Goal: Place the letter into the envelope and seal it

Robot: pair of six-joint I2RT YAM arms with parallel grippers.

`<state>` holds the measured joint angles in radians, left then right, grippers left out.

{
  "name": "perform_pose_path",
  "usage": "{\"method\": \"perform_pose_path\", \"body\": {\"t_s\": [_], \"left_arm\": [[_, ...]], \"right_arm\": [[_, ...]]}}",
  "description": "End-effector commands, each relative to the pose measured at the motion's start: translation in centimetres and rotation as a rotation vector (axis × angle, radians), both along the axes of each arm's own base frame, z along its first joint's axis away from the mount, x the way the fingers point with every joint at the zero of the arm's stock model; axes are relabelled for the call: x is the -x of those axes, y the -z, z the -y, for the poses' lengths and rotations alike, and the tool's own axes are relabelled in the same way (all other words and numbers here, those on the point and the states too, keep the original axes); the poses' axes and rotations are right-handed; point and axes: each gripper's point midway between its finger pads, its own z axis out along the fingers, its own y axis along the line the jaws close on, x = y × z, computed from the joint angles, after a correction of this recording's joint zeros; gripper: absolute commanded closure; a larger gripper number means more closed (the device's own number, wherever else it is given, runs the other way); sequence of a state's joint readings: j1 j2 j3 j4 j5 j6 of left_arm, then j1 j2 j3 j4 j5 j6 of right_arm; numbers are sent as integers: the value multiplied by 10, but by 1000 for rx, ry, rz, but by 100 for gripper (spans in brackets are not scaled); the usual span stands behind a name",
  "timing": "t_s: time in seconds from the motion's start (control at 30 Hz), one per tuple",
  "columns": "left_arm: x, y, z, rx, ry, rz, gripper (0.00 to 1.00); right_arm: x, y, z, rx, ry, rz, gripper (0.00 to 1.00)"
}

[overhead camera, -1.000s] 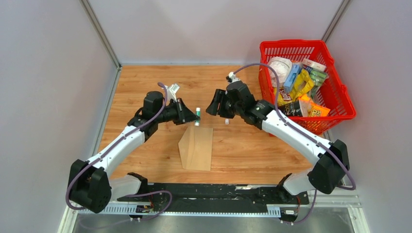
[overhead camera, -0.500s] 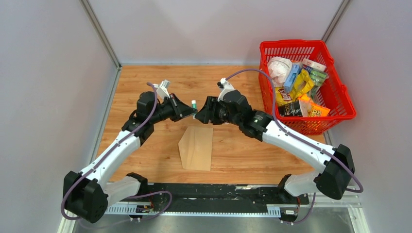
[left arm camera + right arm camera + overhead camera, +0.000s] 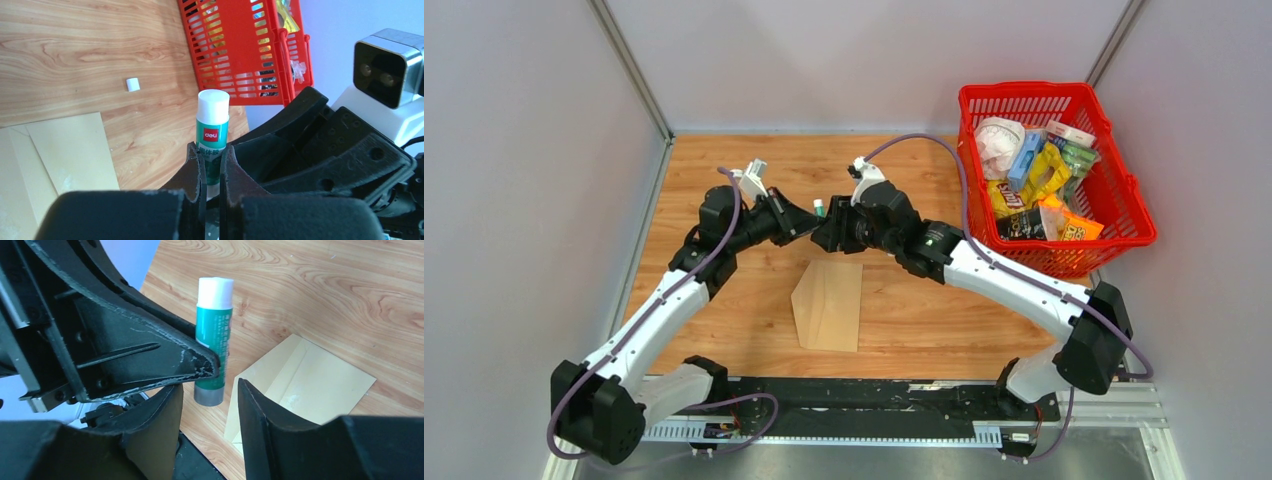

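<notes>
The tan envelope (image 3: 829,305) lies flat on the wooden table, flap spread open to its left, and also shows under both wrists as the envelope (image 3: 65,150) and the envelope (image 3: 305,382). The letter is hidden from every view. My left gripper (image 3: 809,218) is shut on a green glue stick (image 3: 213,127) with a white tip, held in the air above the table. My right gripper (image 3: 209,390) is open, its jaws standing on either side of the glue stick (image 3: 214,340) at its grey bottom end, with gaps on both sides.
A red basket (image 3: 1124,190) full of packets stands at the back right. A small white cap (image 3: 132,84) lies on the wood beyond the envelope. Grey walls close in the table on three sides.
Both grippers have moved up and to the left, away from the envelope. The right gripper has come up to the glue stick and its jaws have narrowed a little.
</notes>
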<state>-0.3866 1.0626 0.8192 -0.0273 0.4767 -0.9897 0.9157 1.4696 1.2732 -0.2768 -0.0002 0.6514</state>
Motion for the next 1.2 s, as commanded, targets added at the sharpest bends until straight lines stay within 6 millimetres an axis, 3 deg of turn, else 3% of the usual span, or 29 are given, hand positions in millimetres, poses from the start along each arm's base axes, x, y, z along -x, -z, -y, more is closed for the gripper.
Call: {"method": "perform_pose_path", "body": {"t_s": [0.0,0.37,0.57,0.83,0.93,1.17], "left_arm": [[6,-33,3,38,23,67,100],[8,-36,7,95,37,51,100],[9,-35,8,106,39,41,100],[9,-29,8,101,39,31,100],[8,-28,7,82,38,35,100],[3,-22,3,47,8,43,62]], "right_arm": [[-12,-26,-1,-25,39,79,53],[-22,-29,1,-9,86,116,54],[-22,-31,-2,0,92,135,68],[-22,-30,2,32,97,151,100],[-20,-33,2,32,86,162,100],[-15,-35,1,30,44,177,100]]}}
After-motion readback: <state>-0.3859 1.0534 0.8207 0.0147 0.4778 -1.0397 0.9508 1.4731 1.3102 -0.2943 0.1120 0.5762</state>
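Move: The left hand already pinches the glue stick, whose middle is at its fingertips, perhaps 1 cm ahead. For the right hand, its open fingers straddling the near, grey end, that middle is roughly 3 cm ahead and level sideways. The envelope's middle is about 24 cm below the right hand and 4 cm back, sideways level; a small white block, also on the table, sits some 9 cm ahead and 12 cm to the right of that hand. The right fingers close on the grey end of the glue stick and begin to pinch it, the right hand edging only about 1 cm up and slightly forward and its wrist turning some 5 degrees. The left hand holds the stick in place while rising about 1.5 cm; once the right grip is set, its fingers start to open around the stick without backing away. ##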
